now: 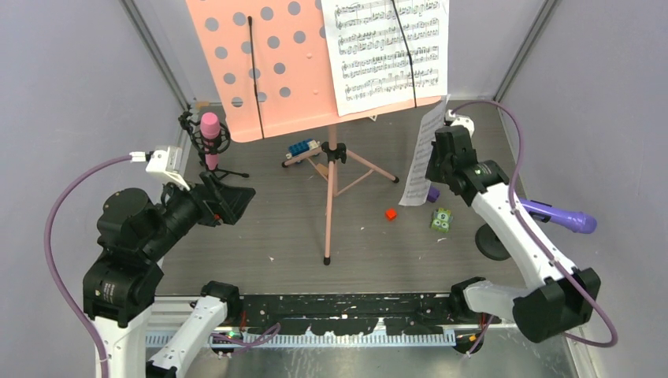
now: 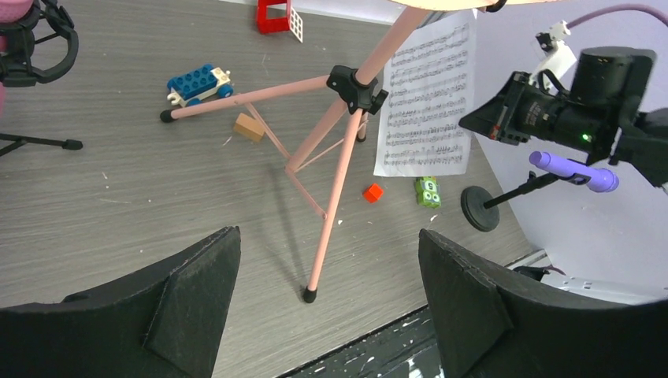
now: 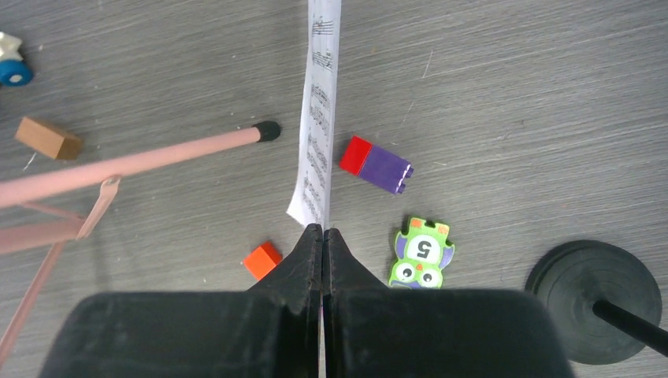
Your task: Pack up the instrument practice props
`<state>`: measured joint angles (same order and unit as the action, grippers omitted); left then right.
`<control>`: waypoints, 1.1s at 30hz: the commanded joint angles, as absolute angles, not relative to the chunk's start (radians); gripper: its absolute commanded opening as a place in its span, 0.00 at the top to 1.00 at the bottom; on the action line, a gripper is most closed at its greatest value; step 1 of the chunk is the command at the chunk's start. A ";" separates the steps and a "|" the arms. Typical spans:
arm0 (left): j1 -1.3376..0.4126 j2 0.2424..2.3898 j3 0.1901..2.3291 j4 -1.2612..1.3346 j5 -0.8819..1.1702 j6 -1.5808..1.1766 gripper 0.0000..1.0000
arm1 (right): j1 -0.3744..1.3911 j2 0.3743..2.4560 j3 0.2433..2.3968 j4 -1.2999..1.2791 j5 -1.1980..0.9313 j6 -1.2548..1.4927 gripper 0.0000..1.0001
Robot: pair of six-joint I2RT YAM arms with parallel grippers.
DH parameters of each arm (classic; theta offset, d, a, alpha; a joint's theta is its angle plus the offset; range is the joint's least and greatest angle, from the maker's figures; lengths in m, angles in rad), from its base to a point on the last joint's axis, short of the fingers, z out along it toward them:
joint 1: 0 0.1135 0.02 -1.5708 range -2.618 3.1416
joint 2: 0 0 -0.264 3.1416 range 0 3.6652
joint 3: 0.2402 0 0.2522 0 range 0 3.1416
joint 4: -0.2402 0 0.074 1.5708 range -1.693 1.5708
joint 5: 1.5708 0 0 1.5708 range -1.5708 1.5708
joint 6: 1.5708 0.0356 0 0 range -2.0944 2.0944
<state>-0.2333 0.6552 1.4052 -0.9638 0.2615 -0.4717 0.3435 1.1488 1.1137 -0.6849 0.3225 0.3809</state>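
Note:
The pink perforated music rack (image 1: 260, 63) stands at the back on its tripod legs (image 1: 331, 197), with one white sheet-music page (image 1: 386, 51) clipped to it. My right gripper (image 1: 433, 161) is shut on a second page (image 1: 421, 153) that hangs upright, seen edge-on in the right wrist view (image 3: 319, 118) beyond the pinched jaws (image 3: 323, 231). The pink microphone (image 1: 209, 130) sits in its black mount at the back left. The purple microphone (image 1: 563, 216) rests on a mount with a round base (image 1: 492, 242). My left gripper (image 2: 329, 236) is open and empty, to the left of the tripod.
A blue toy car (image 1: 302, 148) lies under the rack beside a brown block (image 2: 249, 127). A red cube (image 1: 390, 213), a green owl block (image 1: 441, 220) and a red-and-purple block (image 3: 376, 164) lie below the held page. Grey walls close in on both sides.

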 commanded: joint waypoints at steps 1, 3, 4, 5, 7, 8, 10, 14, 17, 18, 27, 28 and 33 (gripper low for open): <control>-0.232 0.656 1.421 -0.968 0.266 -0.465 0.16 | 0.290 1.220 1.206 -0.637 0.293 0.406 0.99; -0.232 0.659 1.442 -0.991 0.253 -0.448 0.16 | 0.266 1.252 1.229 -0.644 0.331 0.401 0.98; -0.232 0.662 1.454 -1.003 0.249 -0.439 0.16 | 0.251 1.279 1.243 -0.656 0.350 0.399 0.97; -0.232 0.665 1.463 -1.013 0.244 -0.431 0.15 | 0.234 1.296 1.260 -0.670 0.357 0.398 0.97; -0.232 0.667 1.476 -1.029 0.237 -0.424 0.15 | 0.196 1.336 1.288 -0.692 0.345 0.396 0.97; -0.232 0.669 1.478 -1.033 0.235 -0.422 0.15 | 0.175 1.355 1.299 -0.697 0.323 0.399 0.96; -0.232 0.669 1.481 -1.038 0.233 -0.422 0.15 | 0.142 1.404 1.319 -0.707 0.285 0.405 0.96; -0.232 0.671 1.483 -1.044 0.232 -0.423 0.15 | 0.100 1.499 1.380 -0.742 0.234 0.401 0.96; -0.232 0.672 1.489 -1.052 0.230 -0.417 0.15 | 0.084 1.554 1.411 -0.762 0.199 0.396 0.94; -0.232 0.673 1.492 -1.056 0.229 -0.415 0.15 | 0.083 1.569 1.421 -0.767 0.196 0.393 0.94; -0.232 0.671 1.498 -1.072 0.227 -0.407 0.15 | 0.078 1.589 1.445 -0.785 0.239 0.385 0.59; -0.232 0.670 1.499 -1.073 0.227 -0.406 0.15 | 0.077 1.581 1.445 -0.784 0.245 0.385 0.54; -0.232 0.668 1.495 -1.077 0.223 -0.403 0.15 | 0.077 1.512 1.454 -0.793 0.283 0.393 0.44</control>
<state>-0.2333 0.6636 1.4696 -1.0752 0.2329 -0.4263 0.0811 1.6081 1.4021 -0.7906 0.2340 0.3912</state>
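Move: The right gripper already holds the loose music sheet. The bare table at the back right, where it goes, is about 19 cm ahead, 6 cm right and 20 cm down. The red-purple brick sits 10 cm ahead and 4 cm right of this hand, the stand's right foot 13 cm ahead and 4 cm left, and the green owl 3 cm ahead and 7 cm right, all some 20 cm below. From the left gripper that spot is roughly 34 cm ahead, 42 cm right and 38 cm down. Carry the held sheet forward with the right gripper about 7 cm, swinging it some 6 cm right and sinking about 6 cm, towards the open table beyond the red-purple brick. Turn the wrist slightly clockwise and tip the fingers about 15 degrees further down; once the hand has stopped advancing, open the fingers a bit past halfway to let go of the sheet. ##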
